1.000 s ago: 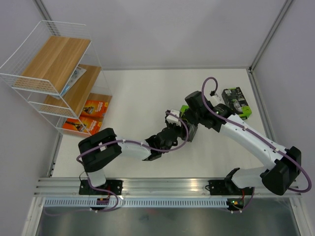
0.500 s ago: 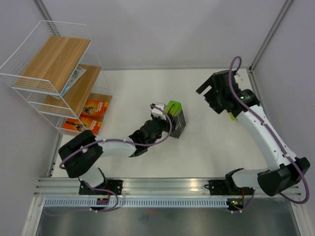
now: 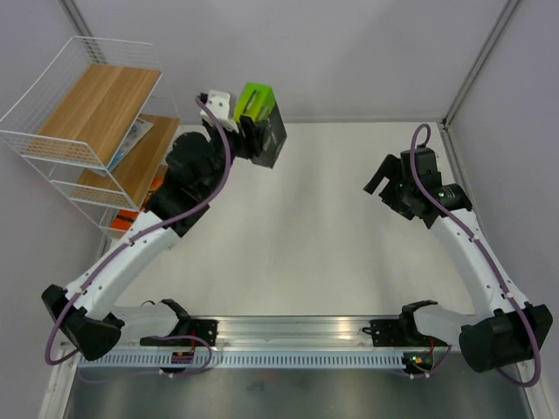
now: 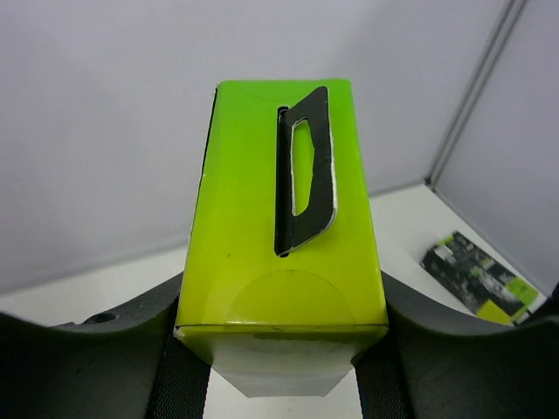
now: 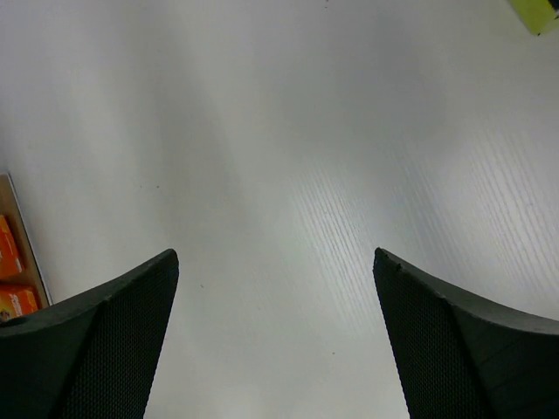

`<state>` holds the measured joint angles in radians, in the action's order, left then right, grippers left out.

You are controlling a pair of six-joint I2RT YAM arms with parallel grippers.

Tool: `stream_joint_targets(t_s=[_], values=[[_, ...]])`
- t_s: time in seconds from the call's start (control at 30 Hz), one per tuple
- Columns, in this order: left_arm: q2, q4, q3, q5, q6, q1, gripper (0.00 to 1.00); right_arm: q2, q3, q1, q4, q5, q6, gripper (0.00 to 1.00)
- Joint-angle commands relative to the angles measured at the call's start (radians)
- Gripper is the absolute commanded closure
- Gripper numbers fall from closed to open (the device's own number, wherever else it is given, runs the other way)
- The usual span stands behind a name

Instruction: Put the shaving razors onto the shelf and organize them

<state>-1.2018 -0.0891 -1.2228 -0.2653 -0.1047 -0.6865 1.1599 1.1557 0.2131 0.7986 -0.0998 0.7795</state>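
My left gripper (image 3: 255,133) is raised high near the back of the table and is shut on a black razor box with a lime-green top (image 3: 259,118). In the left wrist view this box (image 4: 279,236) fills the space between both fingers (image 4: 454,340). The shelf (image 3: 100,100) stands just left of it, with a white-blue pack (image 3: 134,135) on its middle board and orange boxes (image 3: 128,216) on the bottom board, partly behind my left arm. A second black and green pack (image 4: 480,275) lies flat on the table at the right. My right gripper (image 3: 382,182) is open and empty over bare table (image 5: 275,288).
White walls close the table at the back and right, with a metal post in the far right corner (image 3: 476,61). The shelf's wire sides (image 3: 52,148) rise above its boards. A lime corner (image 5: 537,13) and the orange boxes (image 5: 9,271) show at the edges of the right wrist view.
The right gripper let go of the black and green box and drew back to the right. My left arm has lifted that box from mid-table up and back toward the shelf.
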Motion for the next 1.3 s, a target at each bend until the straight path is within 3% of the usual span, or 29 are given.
stream_joint_targets(t_s=[0.0,0.1,0.27,0.43,0.57,0.67,0.77,0.97,1.27], values=[[0.016,0.262,-0.294,0.057,0.222,0.047,0.55,-0.019,-0.033,0.002,-0.166,0.081,-0.088,0.02],[-0.018,0.4,-0.491,0.11,0.301,0.105,0.55,0.009,-0.037,0.002,-0.199,0.095,-0.12,0.02],[-0.071,0.482,-0.714,0.097,0.407,0.22,0.55,0.061,-0.031,0.002,-0.222,0.138,-0.152,0.02],[-0.065,0.497,-0.805,0.066,0.545,0.281,0.55,0.135,-0.022,0.002,-0.208,0.152,-0.164,0.02],[-0.12,0.581,-0.95,0.035,0.576,0.369,0.55,0.17,-0.028,0.002,-0.232,0.187,-0.16,0.02],[-0.128,0.598,-0.948,0.023,0.576,0.43,0.55,0.175,-0.04,0.002,-0.251,0.203,-0.157,0.02],[-0.117,0.588,-0.908,0.028,0.548,0.505,0.54,0.184,-0.048,0.005,-0.249,0.204,-0.164,0.02],[-0.176,0.532,-0.877,0.181,0.357,0.723,0.54,0.205,-0.073,0.011,-0.251,0.216,-0.151,0.02],[-0.337,0.511,-1.029,0.522,0.173,0.91,0.53,0.241,-0.048,0.012,-0.202,0.193,-0.143,0.02]])
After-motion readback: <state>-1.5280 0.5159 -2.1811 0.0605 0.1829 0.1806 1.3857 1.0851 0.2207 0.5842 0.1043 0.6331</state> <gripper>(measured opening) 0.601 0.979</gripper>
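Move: The green-and-black razor box is already gripped by the left hand, its green end up. Its goal, the middle of the top shelf, lies about 29 cm to the left and 5 cm ahead, roughly level with the hand. The middle shelf with the clear razor pack is some 20 cm below that, and the orange razor packs sit about 24 cm left, 1 cm ahead and 38 cm below the hand. From the right hand, the top shelf is some 58 cm left, 9 cm ahead and 20 cm higher. Keep the left grip on the razor box and swing it about 30 cm left to over the top shelf, lifting steeply at first to near 20 cm, then sinking a little as you reach forward over the board; turn the wrist some 35 degrees counter-clockwise, its left side rising. Meanwhile ease the open right hand down, a little left and forward, over bare table. ##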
